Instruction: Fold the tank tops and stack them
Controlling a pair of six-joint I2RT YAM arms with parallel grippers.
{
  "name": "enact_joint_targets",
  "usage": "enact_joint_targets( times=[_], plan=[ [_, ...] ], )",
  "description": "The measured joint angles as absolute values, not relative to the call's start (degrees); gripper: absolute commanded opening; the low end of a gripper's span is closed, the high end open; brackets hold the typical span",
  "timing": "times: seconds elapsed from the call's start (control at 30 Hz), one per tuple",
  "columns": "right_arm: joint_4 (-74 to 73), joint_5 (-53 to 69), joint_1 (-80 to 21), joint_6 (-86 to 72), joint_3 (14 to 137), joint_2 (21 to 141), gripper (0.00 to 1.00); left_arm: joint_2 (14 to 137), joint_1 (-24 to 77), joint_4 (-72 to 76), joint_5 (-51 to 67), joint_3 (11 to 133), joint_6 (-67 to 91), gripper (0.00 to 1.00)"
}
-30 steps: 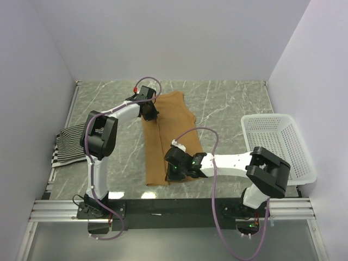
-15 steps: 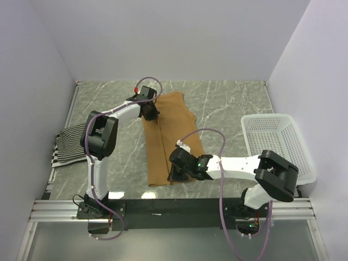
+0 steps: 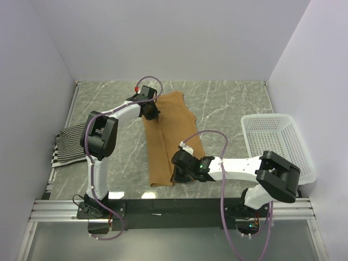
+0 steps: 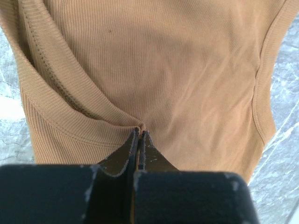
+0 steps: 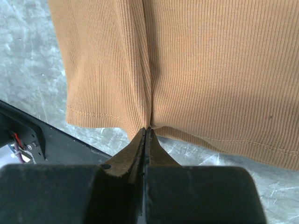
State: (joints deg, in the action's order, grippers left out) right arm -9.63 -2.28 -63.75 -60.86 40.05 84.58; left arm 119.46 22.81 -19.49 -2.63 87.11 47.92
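A plain tan-brown tank top (image 3: 168, 136) lies lengthwise on the marble table, its left side folded over toward the middle. My left gripper (image 3: 151, 111) is shut on the top's armhole edge at the underarm. My right gripper (image 3: 179, 175) is shut on the hem (image 5: 148, 127) at the near end, pinching a fold of cloth. The tan-brown fabric (image 4: 177, 70) fills the left wrist view and most of the right wrist view (image 5: 210, 70). A striped black-and-white tank top (image 3: 70, 142) lies bunched at the table's left edge, away from both grippers.
A white plastic mesh basket (image 3: 278, 145) stands at the right side of the table. The black base rail (image 3: 163, 206) runs along the near edge, just below the hem. White walls close in the table on three sides.
My right gripper has slid slightly right with the hem. The left gripper has stayed in place at the armhole.
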Motion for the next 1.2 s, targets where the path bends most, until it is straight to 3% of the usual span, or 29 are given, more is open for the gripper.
enact_joint_targets(
  times=[0.57,0.87,0.93,1.1,1.2],
  plan=[
    [-9.06,-3.81,-63.75,-62.15,36.97,83.64,0.0,119.87,24.8,-17.15,-0.27,87.11,47.83,0.01],
    [-12.21,-7.03,-63.75,-62.76,35.92,80.07,0.22,121.51,25.34,-16.01,0.99,87.11,47.33,0.18],
    [-13.76,-8.25,-63.81,-62.76,35.94,78.59,0.28,121.8,25.32,-15.62,1.39,87.11,47.13,0.26],
    [-20.27,-12.45,-64.99,-62.54,37.1,75.77,0.33,121.89,25.32,-14.33,2.26,87.11,46.06,0.44],
    [-24.51,-15.22,-66.26,-62.06,39.27,74.35,0.33,121.69,25.32,-13.58,2.72,87.11,45.58,0.47]
  ],
)
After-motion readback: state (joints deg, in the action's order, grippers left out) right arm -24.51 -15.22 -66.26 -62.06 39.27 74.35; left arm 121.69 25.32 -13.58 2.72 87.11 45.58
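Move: Each gripper has the brown tank top's folded-over left edge pinched just above the cloth. Its laying spot on the garment is about 3 cm right, 1 cm back and 1 cm below the left hand, and about 2 cm right, level ahead and 1 cm below the right hand. The striped stack lies some 47 cm left and 16 cm back of the left hand. From the right hand, the white basket is some 56 cm right and 18 cm ahead. Draw both grippers to the right together, still pinching the folded edge, and lower them the last centimetre to lay it on the tank top. Then open both: slide the left on to about 4 cm in all, staying low and opening to nearly half; carry the right on to about 5 cm, lifting it clear of the hem by some 3 cm with a slight tilt. ##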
